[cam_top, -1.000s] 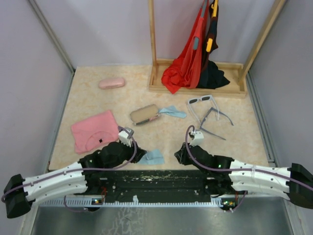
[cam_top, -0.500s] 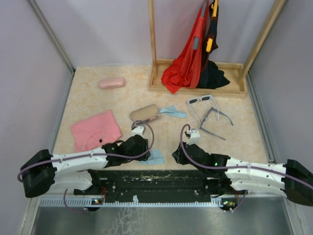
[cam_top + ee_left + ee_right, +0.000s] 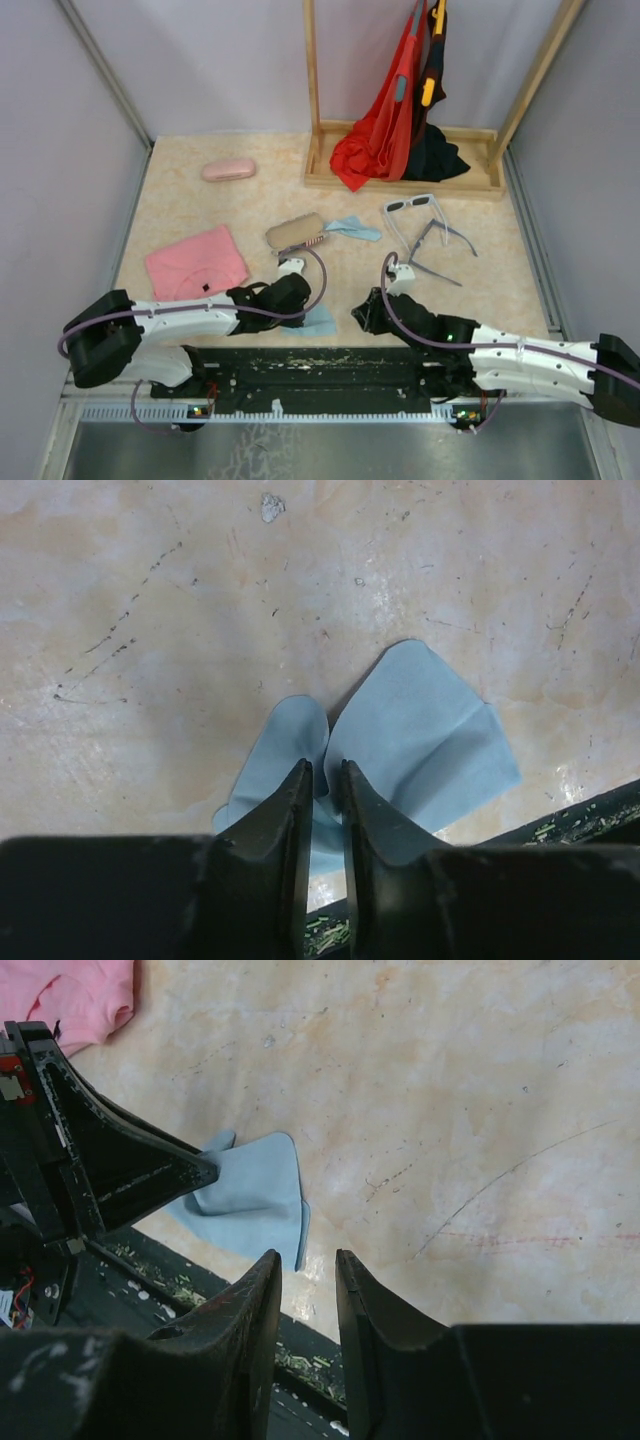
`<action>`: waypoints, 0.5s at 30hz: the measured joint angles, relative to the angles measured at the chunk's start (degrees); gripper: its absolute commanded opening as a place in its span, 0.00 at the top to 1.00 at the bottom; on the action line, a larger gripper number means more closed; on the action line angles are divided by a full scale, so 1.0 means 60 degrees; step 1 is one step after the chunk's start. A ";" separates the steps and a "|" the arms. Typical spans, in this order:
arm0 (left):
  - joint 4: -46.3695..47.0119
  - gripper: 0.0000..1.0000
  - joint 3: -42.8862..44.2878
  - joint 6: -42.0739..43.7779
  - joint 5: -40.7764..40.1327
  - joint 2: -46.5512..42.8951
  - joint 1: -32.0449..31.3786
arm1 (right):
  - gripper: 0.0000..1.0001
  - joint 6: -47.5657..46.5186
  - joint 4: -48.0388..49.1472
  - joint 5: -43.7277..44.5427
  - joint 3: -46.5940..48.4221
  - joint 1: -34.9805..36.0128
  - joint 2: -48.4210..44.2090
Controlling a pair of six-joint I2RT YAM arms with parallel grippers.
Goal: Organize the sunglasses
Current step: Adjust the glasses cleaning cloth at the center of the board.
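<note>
The white-framed sunglasses [image 3: 410, 205] lie open at the back right of the table, and the thin grey-framed sunglasses [image 3: 440, 250] lie just in front of them. Neither gripper is near them. My left gripper [image 3: 303, 305] [image 3: 326, 765] is down on a light-blue cloth [image 3: 420, 740] [image 3: 322, 322] at the table's near edge, its jaws drawn close on a raised fold of it. My right gripper [image 3: 362, 315] [image 3: 307, 1255] hovers low just right of that cloth [image 3: 255, 1195], open and empty.
A tan glasses case [image 3: 295, 232] and a second blue cloth [image 3: 352, 228] lie mid-table. A pink case [image 3: 228, 170] sits at the back left, a pink cloth [image 3: 195, 265] on the left. A wooden rack [image 3: 400, 180] with a red bag stands behind.
My left arm has come down onto the light-blue cloth, and its jaws have narrowed on it. The right gripper has barely shifted.
</note>
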 measured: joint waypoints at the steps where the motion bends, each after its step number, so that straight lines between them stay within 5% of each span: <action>1: -0.0033 0.90 0.0036 0.0004 -0.0007 0.0069 0.0000 | 0.71 0.0000 -0.0011 0.0000 -0.0015 0.0000 -0.0044; 4: -0.0062 0.99 0.0124 0.0033 -0.0044 0.0142 0.0000 | 0.71 0.0004 -0.0127 0.0004 -0.0066 0.0000 -0.0215; 15: 0.0189 0.99 0.1508 0.1515 -0.0590 0.0248 0.0000 | 0.71 0.0047 -0.0605 0.0357 -0.0259 0.0000 -0.1297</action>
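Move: The left hand, fingers part open, is already down at the light-blue cleaning cloth; the cloth's middle lies about 3 cm to its right, level fore and aft and 1 cm below. The brown case is some 21 cm straight ahead, a second blue cloth about 23 cm ahead and 12 cm right, and the pink cloth some 13 cm ahead and 25 cm left. From the right hand, the cleaning cloth is about 11 cm left, 1 cm ahead and 7 cm down. The left fingers close fully and pinch a fold of the cleaning cloth while the hand stays in place. Then, speeding up, the left hand lifts about 5 cm while carrying the fold forward and to the right by some 3 to 4 cm each, towards the brown case's side of the table, its fingertips tilting up and outward about 10 degrees. ##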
